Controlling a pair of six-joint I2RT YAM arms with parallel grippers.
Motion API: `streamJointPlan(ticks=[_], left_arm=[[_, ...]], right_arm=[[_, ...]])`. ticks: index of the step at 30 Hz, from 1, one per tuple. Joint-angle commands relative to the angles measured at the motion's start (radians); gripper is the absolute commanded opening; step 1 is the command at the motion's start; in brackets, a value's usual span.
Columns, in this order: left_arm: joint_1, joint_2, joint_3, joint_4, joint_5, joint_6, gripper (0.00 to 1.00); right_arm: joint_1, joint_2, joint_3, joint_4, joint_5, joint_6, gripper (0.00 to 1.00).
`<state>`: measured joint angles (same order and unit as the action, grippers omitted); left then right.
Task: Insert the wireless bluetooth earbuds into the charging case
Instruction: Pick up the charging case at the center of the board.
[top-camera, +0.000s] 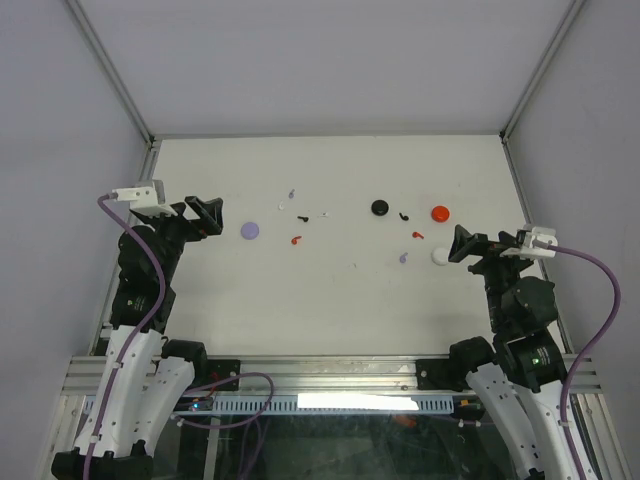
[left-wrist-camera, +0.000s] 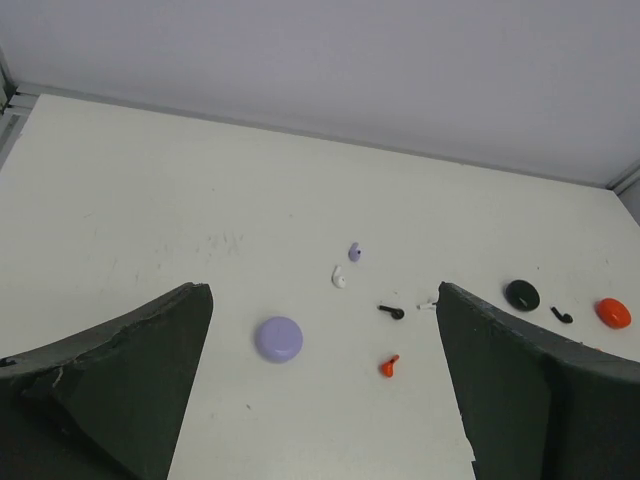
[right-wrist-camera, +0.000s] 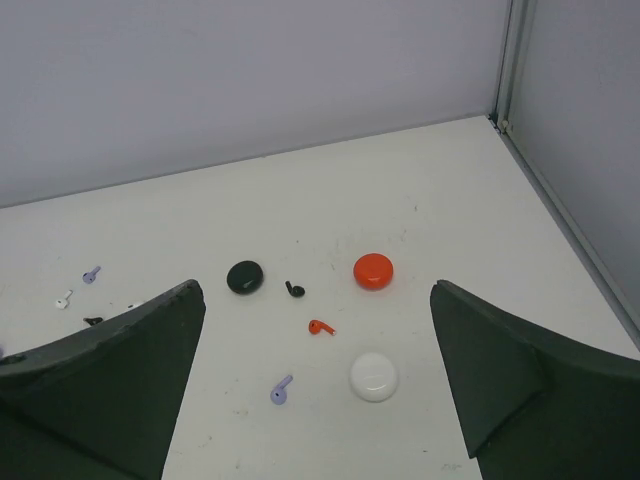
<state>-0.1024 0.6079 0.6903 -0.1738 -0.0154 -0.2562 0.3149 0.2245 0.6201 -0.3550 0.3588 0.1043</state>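
Four round closed charging cases lie on the white table: lavender (top-camera: 249, 230) (left-wrist-camera: 279, 338), black (top-camera: 379, 207) (right-wrist-camera: 244, 277), red (top-camera: 440, 213) (right-wrist-camera: 373, 271) and white (top-camera: 439, 257) (right-wrist-camera: 374, 377). Tiny earbuds are scattered between them: a lavender bud (left-wrist-camera: 354, 252), white bud (left-wrist-camera: 338, 277), black bud (left-wrist-camera: 391, 311) and red bud (left-wrist-camera: 389, 366) near the lavender case; a black bud (right-wrist-camera: 294, 290), red bud (right-wrist-camera: 319, 327) and lavender bud (right-wrist-camera: 281, 390) near the white case. My left gripper (top-camera: 208, 217) (left-wrist-camera: 322, 330) hangs open left of the lavender case. My right gripper (top-camera: 465, 245) (right-wrist-camera: 317, 300) hangs open right of the white case. Both hold nothing.
Grey enclosure walls bound the table (top-camera: 330, 300) at the back and sides, with metal corner posts (right-wrist-camera: 505, 60). Both arm bases sit at the near edge on an aluminium rail (top-camera: 330, 375).
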Motion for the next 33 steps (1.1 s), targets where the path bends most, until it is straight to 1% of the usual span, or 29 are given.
streamJointPlan(ticks=[1,8,14,19,23,27,30,33], left_arm=[[0.015,-0.003,0.008,0.057,0.020,-0.022,0.99],[0.014,0.048,0.036,0.041,0.010,-0.073,0.99],[0.014,0.184,0.123,-0.093,0.069,-0.152,0.99],[0.013,0.332,0.163,-0.215,0.080,-0.197,0.99],[0.007,0.464,0.194,-0.283,0.053,-0.219,0.99],[-0.028,0.601,0.241,-0.316,-0.009,-0.228,0.99],[-0.058,0.709,0.302,-0.341,-0.022,-0.205,0.99],[-0.093,0.828,0.363,-0.365,-0.078,-0.167,0.99]], right_arm=[[0.001,-0.007,0.017,0.059,0.004,0.006,0.99],[-0.005,-0.028,0.010,0.060,0.002,0.002,0.99],[-0.008,-0.016,0.009,0.054,-0.008,0.002,0.99],[-0.008,-0.015,0.010,0.052,-0.022,0.003,0.99],[-0.007,-0.029,-0.003,0.060,-0.014,0.002,0.99],[-0.008,-0.036,-0.006,0.063,-0.029,0.005,0.99],[-0.008,-0.043,-0.008,0.068,-0.031,0.005,0.99],[-0.008,-0.059,-0.015,0.070,-0.025,0.002,0.99]])
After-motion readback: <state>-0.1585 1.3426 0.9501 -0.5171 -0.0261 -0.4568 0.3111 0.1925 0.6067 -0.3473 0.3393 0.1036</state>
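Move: The purple charging case stands some 12 cm ahead of the left hand, about 2 cm to its right and 25 cm below. From the case, the orange earbud lies about 13 cm right and 3 cm nearer, the black one 15 cm right and 4 cm farther out, the white one 9 cm right and 8 cm farther. From the right hand the purple case is roughly 54 cm left, 19 cm ahead and 26 cm below. The open left hand sinks about 17 cm towards the purple case, easing forward while its fingers tip down some 45 degrees. ##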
